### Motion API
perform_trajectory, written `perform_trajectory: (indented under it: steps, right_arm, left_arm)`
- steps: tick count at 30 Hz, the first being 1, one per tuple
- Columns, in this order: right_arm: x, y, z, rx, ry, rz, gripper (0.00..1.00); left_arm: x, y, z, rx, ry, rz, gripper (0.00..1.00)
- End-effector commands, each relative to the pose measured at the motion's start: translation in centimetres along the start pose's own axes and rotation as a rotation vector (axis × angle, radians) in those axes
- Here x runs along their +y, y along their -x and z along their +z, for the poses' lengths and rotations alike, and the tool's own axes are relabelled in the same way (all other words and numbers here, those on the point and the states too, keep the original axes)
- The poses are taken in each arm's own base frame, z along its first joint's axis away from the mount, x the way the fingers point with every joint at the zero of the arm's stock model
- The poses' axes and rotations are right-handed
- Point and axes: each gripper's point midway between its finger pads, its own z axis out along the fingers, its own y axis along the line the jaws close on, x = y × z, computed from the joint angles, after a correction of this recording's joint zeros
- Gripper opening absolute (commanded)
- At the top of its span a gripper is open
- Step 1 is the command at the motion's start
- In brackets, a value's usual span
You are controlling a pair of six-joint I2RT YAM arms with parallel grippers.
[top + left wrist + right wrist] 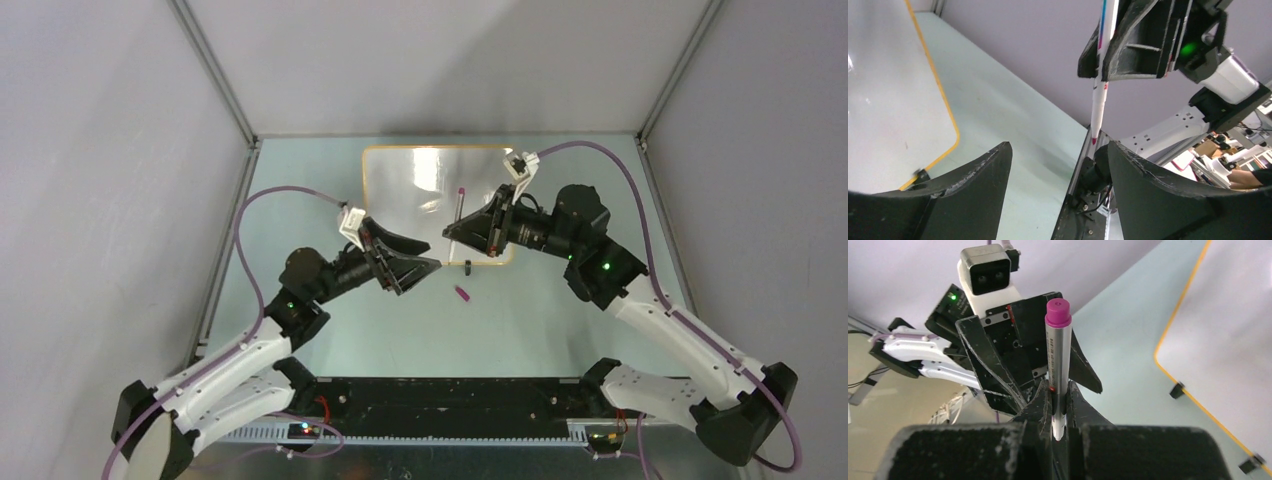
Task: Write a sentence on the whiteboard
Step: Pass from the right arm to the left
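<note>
The whiteboard (pixel 420 185) lies flat at the back of the table, glossy white in a thin orange-yellow frame. My right gripper (pixel 456 230) hovers over its near edge, shut on a white marker (pixel 459 208) that stands upright with its magenta end up. In the right wrist view the marker (pixel 1057 355) is pinched between the right gripper (pixel 1060 390) jaws. The left wrist view shows the marker (pixel 1099 90) with its bare reddish tip pointing down. My left gripper (pixel 420 272) stands open and empty just left of it, its jaws (pixel 1059 150) wide apart. The whiteboard (pixel 888 100) (pixel 1228 340) is blank.
A small magenta cap (pixel 463 294) lies on the pale green table (pixel 560 320) in front of the board. A black clip foot (pixel 468 266) sits at the board's near edge. Grey walls with metal rails (pixel 215 60) close in the table at the sides and back.
</note>
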Motion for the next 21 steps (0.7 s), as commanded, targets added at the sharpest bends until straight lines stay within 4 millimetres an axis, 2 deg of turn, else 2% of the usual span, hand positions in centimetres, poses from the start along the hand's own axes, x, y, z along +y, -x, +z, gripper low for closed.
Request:
perform_trajectory:
  steps: [1,15,21]
  right_arm:
    - [2.1,0.8,0.8,-0.03,0.101,0.007,0.0]
    - [2.9,-0.5,1.9,0.012,0.149,0.031,0.0]
    - [3.2,-1.1,2.3,0.032,0.16,0.036,0.0]
  left_arm:
    - [-3.7,2.7,0.2,-0.085,-0.148,0.045,0.75]
    - [-5.0,2.4,0.9,-0.054,-0.235,0.021,0.59]
    - [-5.3,2.7,1.2,-0.063,-0.246,0.019,0.27]
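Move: The marker, its cap end slanting up and forward, is gripped by the right hand; its middle lies about 5 cm ahead, 5 cm right and 4 cm above the open left hand. The left fingers lie some 4 cm back, 4 cm left and 4 cm below the right hand. From the left hand, the loose cap lies on the table roughly 2 cm ahead, 6 cm right and 30 cm below; the whiteboard's middle is 23 cm ahead, 1 cm right and 29 cm below. Right hand carries the marker 3 cm left and slightly back; left rises 2 cm, edging back-right, fingers closing around its lower barrel. ##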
